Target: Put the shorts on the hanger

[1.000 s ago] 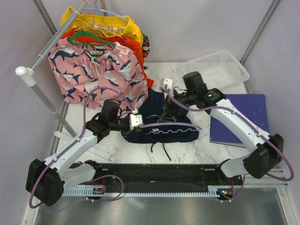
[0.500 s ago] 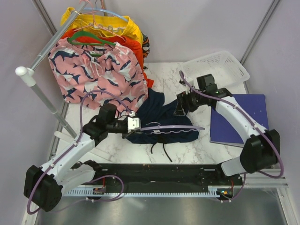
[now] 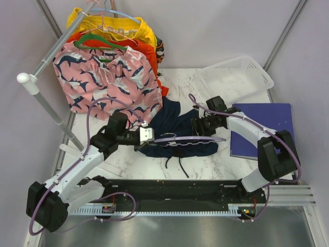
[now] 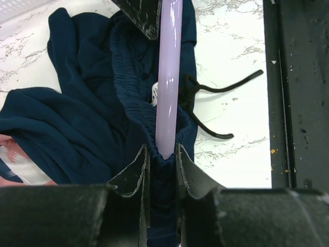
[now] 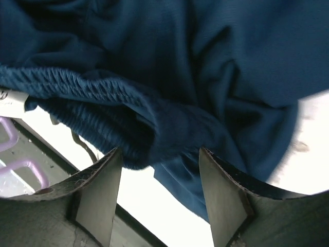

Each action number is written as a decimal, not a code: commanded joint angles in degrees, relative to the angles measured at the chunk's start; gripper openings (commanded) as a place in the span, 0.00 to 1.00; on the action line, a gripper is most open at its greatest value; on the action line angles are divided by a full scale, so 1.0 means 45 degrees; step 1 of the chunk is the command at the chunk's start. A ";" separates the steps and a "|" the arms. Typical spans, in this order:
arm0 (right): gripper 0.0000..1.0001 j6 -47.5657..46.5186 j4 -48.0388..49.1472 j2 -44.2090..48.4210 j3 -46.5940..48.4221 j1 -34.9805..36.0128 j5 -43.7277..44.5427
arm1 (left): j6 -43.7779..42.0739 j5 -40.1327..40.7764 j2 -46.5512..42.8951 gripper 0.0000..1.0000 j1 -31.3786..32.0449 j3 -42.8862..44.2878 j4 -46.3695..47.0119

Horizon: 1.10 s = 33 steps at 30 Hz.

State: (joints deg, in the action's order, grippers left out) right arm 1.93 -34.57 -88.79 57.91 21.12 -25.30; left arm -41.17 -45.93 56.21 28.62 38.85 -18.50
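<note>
The dark navy shorts [image 3: 177,123] lie crumpled on the marble table, their drawstring [image 3: 177,164] trailing toward me. The pale hanger [image 3: 190,138] runs across their waistband. In the left wrist view the hanger's bar [image 4: 168,77] goes into the gathered waistband [image 4: 131,103]. My left gripper [image 4: 162,159] is shut on the hanger's end with navy fabric pinched around it. My right gripper [image 5: 159,159] stands open at the shorts' right end [image 3: 198,125]. A fold of the shorts [image 5: 205,67] and the waistband's end hang between its fingers. A white label [image 5: 10,98] shows at the left edge.
A rack [image 3: 49,108] at the back left carries pink shark-print shorts [image 3: 105,77], orange and yellow ones behind on other hangers. A white basket [image 3: 236,77] sits at the back right, a purple-blue board [image 3: 262,128] on the right, and a black rail [image 3: 180,193] along the near edge.
My right arm has swung from over the shorts' middle down and right to the waistband's right end, its jaws narrowing. The left gripper keeps hold of the hanger's end.
</note>
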 commanded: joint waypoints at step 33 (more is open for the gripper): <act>0.00 -0.3027 -0.2806 0.2251 0.2129 -0.5534 0.1952 | -0.1515 0.3039 0.0498 0.02 -0.2298 0.1776 -0.2001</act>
State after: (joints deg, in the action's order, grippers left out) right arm -5.82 -45.15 -80.53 61.93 -0.14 -25.96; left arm -41.54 -41.06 57.25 20.08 42.37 -21.19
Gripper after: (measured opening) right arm 0.022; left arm 0.223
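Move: The rim of the shorts' waistband that my right fingers will pinch is about 4 cm straight below my open right hand. My left hand already grips the band's other end with the hanger; from it, that rim lies roughly 20 cm to the right, 3 cm ahead and 5 cm lower. From my right hand, the hanger's free end is some 11 cm right, 3 cm back and 3 cm higher, and the drawcord is about 9 cm left, 15 cm back and 8 cm lower. I dip my right hand nearly 4 cm, close its fingers on the waistband, then lift some 8 cm and pull the band about 11 cm to the right, forward too at first, turning clockwise a little. My left hand keeps pinching band and hanger together; it rises slightly, swings forward and left about 5 cm, turning roughly 10 degrees counter-clockwise, then sinks again. ##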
